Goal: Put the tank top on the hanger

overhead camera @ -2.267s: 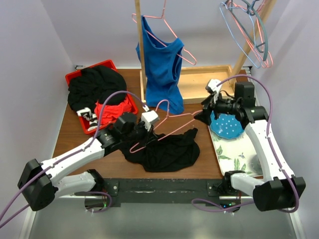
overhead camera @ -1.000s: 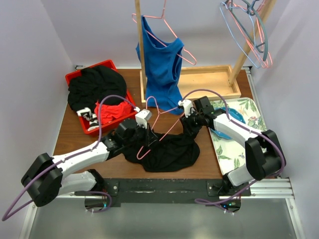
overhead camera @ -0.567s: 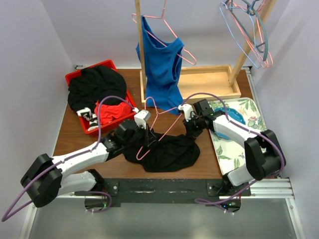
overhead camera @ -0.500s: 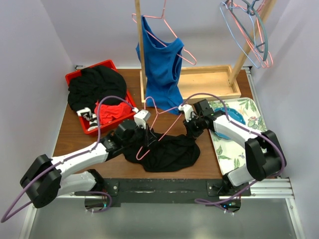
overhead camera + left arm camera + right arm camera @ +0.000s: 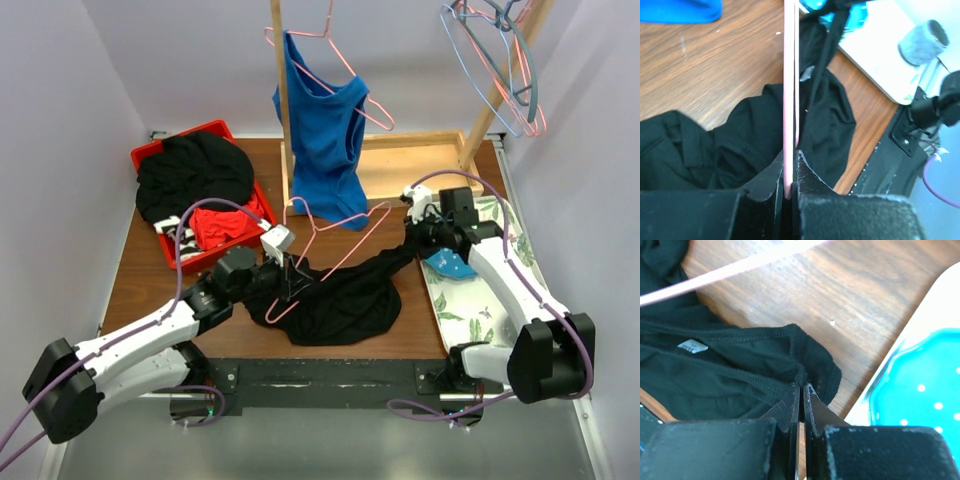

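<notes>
The black tank top (image 5: 335,300) lies on the wooden table in front of the arms, one edge stretched up to the right. My right gripper (image 5: 412,240) is shut on that hemmed edge; in the right wrist view the fabric (image 5: 740,370) is pinched at the fingertips of the gripper (image 5: 801,386). My left gripper (image 5: 290,280) is shut on the pink wire hanger (image 5: 340,255), which slants over the top with its hook toward the blue top. In the left wrist view the hanger wire (image 5: 789,75) runs straight out from the gripper (image 5: 789,167) over the black fabric (image 5: 830,120).
A red bin (image 5: 215,130) at the back left holds a black garment heap (image 5: 190,170). A blue tank top (image 5: 325,130) hangs on a wooden stand (image 5: 420,165). A floral tray (image 5: 480,310) with a teal plate (image 5: 450,265) lies right. Spare hangers (image 5: 500,60) hang at the top right.
My right gripper has shut on the tank top's edge and pulled it right and up, stretching the fabric. The left arm has drawn back a little to the left with the hanger.
</notes>
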Tool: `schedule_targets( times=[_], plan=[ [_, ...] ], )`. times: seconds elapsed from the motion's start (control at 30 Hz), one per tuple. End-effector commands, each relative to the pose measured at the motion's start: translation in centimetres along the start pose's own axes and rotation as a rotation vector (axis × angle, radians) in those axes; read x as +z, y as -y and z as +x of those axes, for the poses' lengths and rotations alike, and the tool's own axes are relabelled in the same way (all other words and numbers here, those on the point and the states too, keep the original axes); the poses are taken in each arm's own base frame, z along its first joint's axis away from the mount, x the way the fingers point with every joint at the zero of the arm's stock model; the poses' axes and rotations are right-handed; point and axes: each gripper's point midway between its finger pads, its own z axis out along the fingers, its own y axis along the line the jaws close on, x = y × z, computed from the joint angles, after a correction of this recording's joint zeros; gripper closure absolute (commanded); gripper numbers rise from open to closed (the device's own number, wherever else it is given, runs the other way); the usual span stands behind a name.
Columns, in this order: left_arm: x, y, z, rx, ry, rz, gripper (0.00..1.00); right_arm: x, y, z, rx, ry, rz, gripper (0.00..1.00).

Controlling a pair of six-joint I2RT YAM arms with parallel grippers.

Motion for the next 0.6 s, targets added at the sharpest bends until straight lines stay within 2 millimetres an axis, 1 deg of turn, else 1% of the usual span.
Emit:
schedule_targets(
  times=[0.0, 0.03, 0.17, 0.27, 0.43, 0.47, 0.5, 0.57],
  plan=[
    [-0.6, 2.3, -1.8, 0.086, 0.064, 0.124, 1.00, -2.4, 1.5, -4.1, 0.011, 0.123, 0.021, 1.00],
    [-0.6, 2.4, -1.6, 0.091, 0.059, 0.133, 1.00, -2.9, 1.9, -4.9, 0.020, 0.145, 0.030, 1.00],
    [-0.8, 3.0, -1.1, 0.097, 0.048, 0.176, 1.00, -3.8, 3.6, -6.1, 0.071, 0.187, 0.067, 1.00],
    [-0.9, 3.4, -0.8, 0.105, 0.041, 0.203, 1.00, -4.4, 4.4, -6.8, 0.090, 0.216, 0.088, 1.00],
    [-0.7, 3.8, -0.1, 0.119, 0.004, 0.239, 1.00, -4.9, 5.1, -8.0, 0.097, 0.238, 0.107, 1.00],
    [-0.7, 4.0, -0.1, 0.119, 0.000, 0.252, 1.00, -4.9, 5.1, -8.1, 0.095, 0.235, 0.102, 1.00],
    [-0.6, 3.9, 0.1, 0.116, -0.006, 0.249, 1.00, -5.0, 5.2, -8.4, 0.092, 0.239, 0.099, 1.00],
    [-0.3, 3.5, 0.5, 0.109, -0.028, 0.230, 1.00, -5.1, 4.7, -8.6, 0.076, 0.242, 0.074, 1.00]
  ],
)
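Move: From the right hand, which already pinches the black tank top's strap corner, the hanger's free end is about 5 cm ahead, 5 cm left and 5 cm higher. The blue plate lies about 11 cm right, 3 cm ahead, 7 cm down; the tank top's body about 20 cm left, 12 cm back, 8 cm down. For the left hand, gripping the hanger, that strap corner is some 25 cm right, 10 cm ahead, slightly lower. Lifting the pinched strap corner, the right hand goes up about 6 cm, forward nearly 5 and right some 3.5, towards the height of the hanger's free end, turning slightly clockwise. The left hand keeps its pinch on the hanger, draws back 2.5 cm and turns some 10 degrees clockwise, swinging the free end to the right over the stretched cloth, towards the right fingers. Both grippers stay shut. ##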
